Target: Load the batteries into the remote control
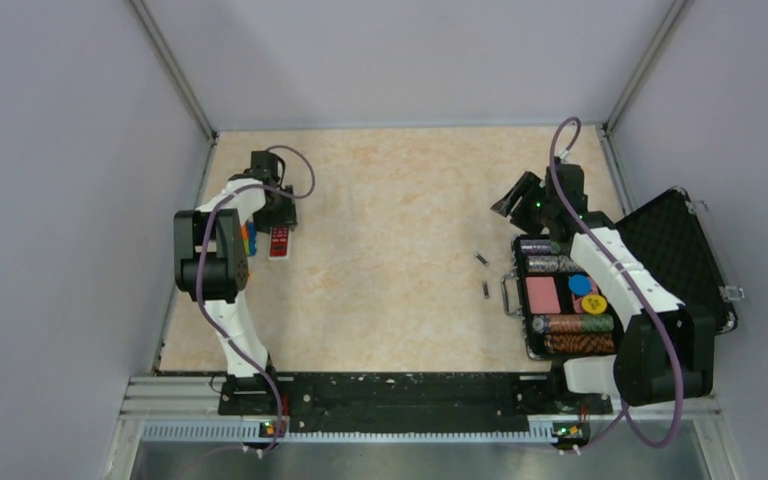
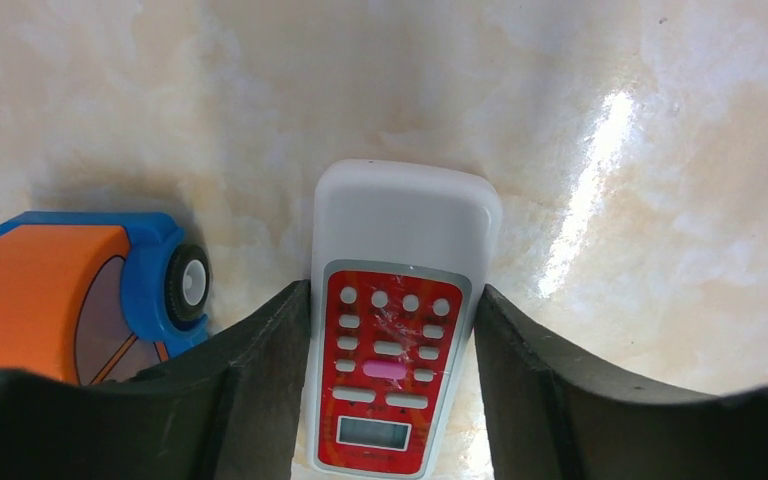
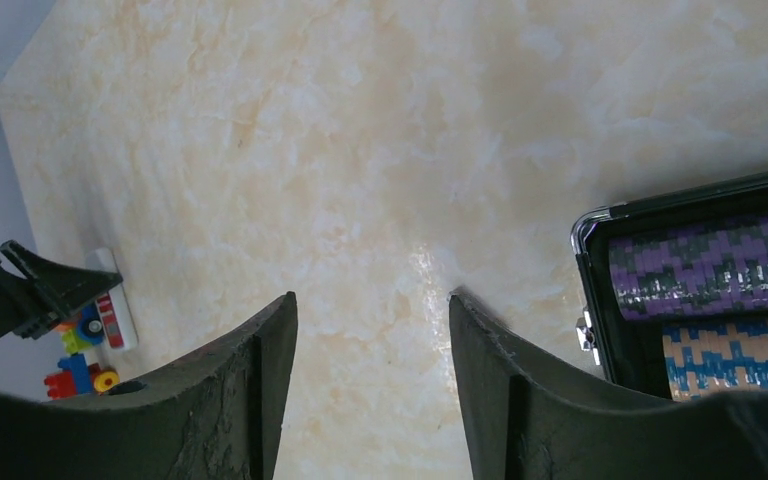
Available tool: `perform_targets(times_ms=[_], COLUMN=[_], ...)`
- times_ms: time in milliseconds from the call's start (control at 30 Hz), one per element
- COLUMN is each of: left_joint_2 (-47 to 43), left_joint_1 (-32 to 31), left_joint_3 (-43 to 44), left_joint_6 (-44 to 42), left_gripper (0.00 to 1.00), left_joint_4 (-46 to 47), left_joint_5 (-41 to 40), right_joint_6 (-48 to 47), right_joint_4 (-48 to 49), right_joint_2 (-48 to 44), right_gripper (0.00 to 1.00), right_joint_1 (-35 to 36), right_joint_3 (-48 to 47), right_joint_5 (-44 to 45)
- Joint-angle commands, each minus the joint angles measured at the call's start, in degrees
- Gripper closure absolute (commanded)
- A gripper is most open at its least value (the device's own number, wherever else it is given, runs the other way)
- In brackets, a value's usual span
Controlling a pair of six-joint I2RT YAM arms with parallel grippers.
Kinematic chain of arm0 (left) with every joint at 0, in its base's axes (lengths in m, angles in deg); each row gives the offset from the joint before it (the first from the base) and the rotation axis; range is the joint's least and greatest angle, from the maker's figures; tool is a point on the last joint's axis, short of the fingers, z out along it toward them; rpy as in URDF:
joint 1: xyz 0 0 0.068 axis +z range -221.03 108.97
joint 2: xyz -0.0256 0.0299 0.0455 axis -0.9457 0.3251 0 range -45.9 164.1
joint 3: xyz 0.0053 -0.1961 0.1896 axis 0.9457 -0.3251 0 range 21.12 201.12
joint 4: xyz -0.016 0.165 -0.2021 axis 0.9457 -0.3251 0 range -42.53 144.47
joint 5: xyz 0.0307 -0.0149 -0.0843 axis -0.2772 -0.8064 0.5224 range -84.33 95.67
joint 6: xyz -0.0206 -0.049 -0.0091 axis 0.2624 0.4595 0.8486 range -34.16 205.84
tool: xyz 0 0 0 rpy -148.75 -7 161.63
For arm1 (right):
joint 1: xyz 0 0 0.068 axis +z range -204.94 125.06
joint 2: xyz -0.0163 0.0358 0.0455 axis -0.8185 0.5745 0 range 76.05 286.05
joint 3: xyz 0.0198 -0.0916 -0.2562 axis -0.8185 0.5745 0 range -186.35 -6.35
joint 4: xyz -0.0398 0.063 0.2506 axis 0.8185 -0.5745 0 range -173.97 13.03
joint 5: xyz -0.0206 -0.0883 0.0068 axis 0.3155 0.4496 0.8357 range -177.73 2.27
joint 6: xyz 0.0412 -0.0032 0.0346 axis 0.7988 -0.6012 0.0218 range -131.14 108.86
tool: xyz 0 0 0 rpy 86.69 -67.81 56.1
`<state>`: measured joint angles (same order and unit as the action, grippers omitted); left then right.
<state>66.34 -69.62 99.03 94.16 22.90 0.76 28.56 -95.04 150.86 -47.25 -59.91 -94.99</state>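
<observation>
The remote control [image 2: 400, 240] lies flat on the table with its red button panel up, seen from above at the far left [image 1: 279, 241]. My left gripper [image 2: 390, 290] straddles it, both fingers pressed against its long sides. It also shows small at the left edge of the right wrist view [image 3: 112, 312]. Two batteries [image 1: 481, 258] [image 1: 486, 290] lie loose on the table near the case. My right gripper [image 3: 372, 296] hangs open over bare table at the far right [image 1: 510, 203], with nothing between its fingers.
An orange and blue toy [image 2: 60, 290] sits just left of the remote. An open black case [image 1: 680, 240] at the right holds striped poker-chip rolls [image 3: 710, 265], loose chips and a pink card deck [image 1: 542, 294]. Grey walls enclose the table.
</observation>
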Motion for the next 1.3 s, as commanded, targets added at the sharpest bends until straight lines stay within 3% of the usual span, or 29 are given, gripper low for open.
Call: perform_targets(times_ms=[0,200,267,467,600,733,967,1267], left_joint_2=[1.62,-4.13,-7.86,-21.81,-29.83,-35.43,-39.13,-38.43], left_joint_1=[0.09,-1.13,-4.34,-13.03,-18.83,-26.16,-38.15,-44.53], left_joint_3=[0.38,-3.21,-4.80,-14.46,-21.96,-25.32,-27.01,-23.12], left_joint_6=[-0.73,1.81,2.02,4.94,10.03,6.71,-6.69,-11.06], left_gripper=[0.57,0.92,1.00,1.00,1.00,1.00,1.00,1.00], left_joint_4=[-1.62,0.26,1.79,12.90,25.14,32.83,32.08,26.51], left_joint_5=[2.95,15.98,20.03,30.31,33.42,32.27,23.72,17.97], right_joint_6=[2.73,0.64,-1.02,-5.66,-2.87,1.22,3.68,2.19], right_joint_4=[1.41,-1.16,-1.10,-0.96,1.76,2.28,-0.62,-5.05], right_joint_2=[-0.71,-2.62,-2.62,0.34,1.38,2.43,1.51,-0.12], right_gripper=[0.44,0.44,0.43,0.41,0.40,0.41,0.41,0.42], right_joint_1=[-0.32,0.57,1.89,8.35,11.60,13.55,17.76,23.62], right_joint_3=[-0.68,-2.18,-2.61,-5.78,-6.37,-7.41,-10.13,-9.40], right_joint_5=[-2.58,-4.98,-6.74,-14.09,-19.22,-24.78,-25.00,-19.52])
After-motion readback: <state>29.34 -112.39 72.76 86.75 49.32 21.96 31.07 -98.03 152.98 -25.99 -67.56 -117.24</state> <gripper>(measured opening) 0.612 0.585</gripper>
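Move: The left hand already pinches the remote across its sides on the table, the remote's middle about 1 cm back of its hand point. It is bound for the right gripper, some 58 cm to its right, about 5 cm nearer the base and 13 cm higher; the toy truck sits about 10 cm left, 1 cm back. From the half-open right hand the remote lies some 58 cm left, 4 cm ahead and 13 cm lower; the upper battery is about 3 cm back and 3 cm left, the lower battery about 11 cm back and 2 cm left, both 14 cm below, and the chip case 20 cm right and 13 cm back, 12 cm down. Keeping its grip on the remote, the left hand sweeps about 32 cm to the right and half as far back, low at first and then climbing some 15 cm, away from the toy truck, while it turns clockwise roughly 60 degrees and tips up so the remote's free white end swings round to face the right gripper. The right hand comes to meet it with fingers staying half open, going left some 18 cm and back about half that, rising a little and turning counter-clockwise, until its fingertips are close to that white end, with no clear touch to be seen. ##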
